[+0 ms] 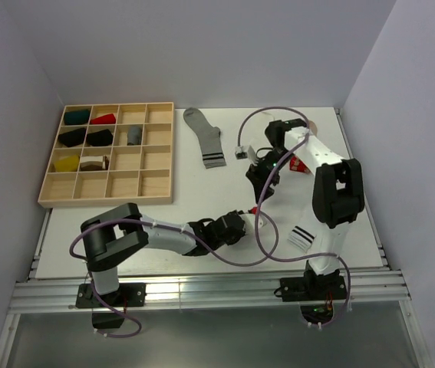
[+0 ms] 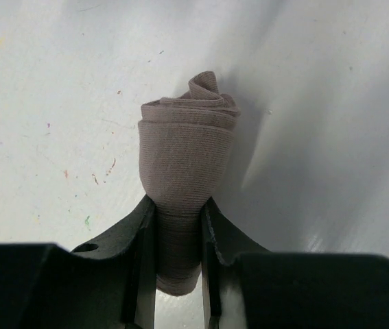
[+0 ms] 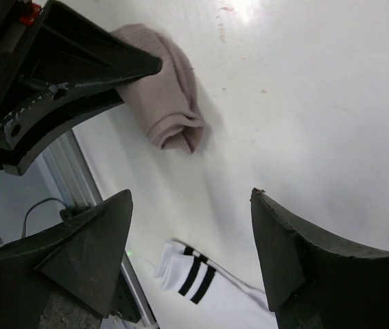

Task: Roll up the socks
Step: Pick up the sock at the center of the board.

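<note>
A taupe sock [image 2: 186,154] is wound into a tight roll on the white table. My left gripper [image 2: 179,205] is shut on the roll's lower end, one finger on each side. In the right wrist view the same roll [image 3: 173,113] lies under the left gripper's fingers [image 3: 64,65]. My right gripper [image 3: 191,194] hangs open above the table with nothing between its fingers. From above, the left gripper [image 1: 238,225] and right gripper [image 1: 264,178] are close together mid-table. A grey sock with dark cuff stripes [image 1: 205,136] lies flat at the back. A white sock with black stripes [image 1: 302,236] [image 3: 193,275] lies near the right arm's base.
A wooden compartment tray [image 1: 110,201] stands at the back left. Rolled socks in dark, red, grey, yellow and white fill several of its left cells. A purple cable [image 1: 259,230] loops across the table between the arms. The metal rail [image 1: 202,291] marks the near edge.
</note>
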Robot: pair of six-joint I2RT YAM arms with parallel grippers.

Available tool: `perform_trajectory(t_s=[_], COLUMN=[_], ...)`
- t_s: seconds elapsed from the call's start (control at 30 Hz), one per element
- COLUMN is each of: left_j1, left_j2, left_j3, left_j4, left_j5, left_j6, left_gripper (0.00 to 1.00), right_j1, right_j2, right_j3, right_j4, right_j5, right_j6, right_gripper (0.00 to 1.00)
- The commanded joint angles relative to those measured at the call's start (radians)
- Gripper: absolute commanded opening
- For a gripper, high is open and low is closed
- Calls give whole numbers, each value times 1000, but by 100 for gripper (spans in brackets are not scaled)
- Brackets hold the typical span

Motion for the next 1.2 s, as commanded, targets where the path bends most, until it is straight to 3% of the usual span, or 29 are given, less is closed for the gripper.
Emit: perform_trajectory(t_s=[0.0, 0.27, 0.47, 0.67, 0.83, 1.0, 1.17], left_j1=[47, 167, 289, 414, 492, 638, 735], left_j2=[-12, -152, -230, -307, -336, -336, -194], left_j3=[-23, -21, -11, 14, 90, 181, 336], left_j4=[-109, -91, -75, -80, -134, -164, -216], left_j5=[151, 255, 344, 309, 85, -159, -435], left_j6=[-105, -212, -280, -338, -353, -372, -317], left_gripper=[0, 0, 0, 0, 0, 0, 0], right_j1=[-38, -75, -93, -127, -139, -139, -139], right_j2=[-125, -333, -367, -373, -380, -377, -375], right_j3=[0, -7, 7, 23, 33, 35, 32], right_j4=[88, 198, 221, 235, 243, 267, 278], right_j5=[-13, 33, 75, 87, 87, 122, 122], right_j6=[97, 273, 333, 359, 370, 393, 405], right_gripper=[76, 78, 79, 79, 79, 79, 79])
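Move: The left hand already holds the rolled brown sock low over the board. The empty compartments at the box's right edge lie about 23 cm ahead and 26 cm left of it; the rolled grey sock sits 7 cm left of them, the flat grey sock 13 cm right of them. From the right hand those compartments are 15 cm ahead and 27 cm left; the brown sock is 9 cm back, 8 cm below, the striped white cuff 13 cm back, 13 cm right. Keeping its pinch on the rolled brown sock, the left hand carries it forward and left about 23 cm each way while climbing some 18 cm, gathering speed towards the box's right edge and swinging counter-clockwise by roughly 60 degrees. The right hand, empty and open, backs away upward about 10 cm, easing forward and to the right and turning clockwise. ##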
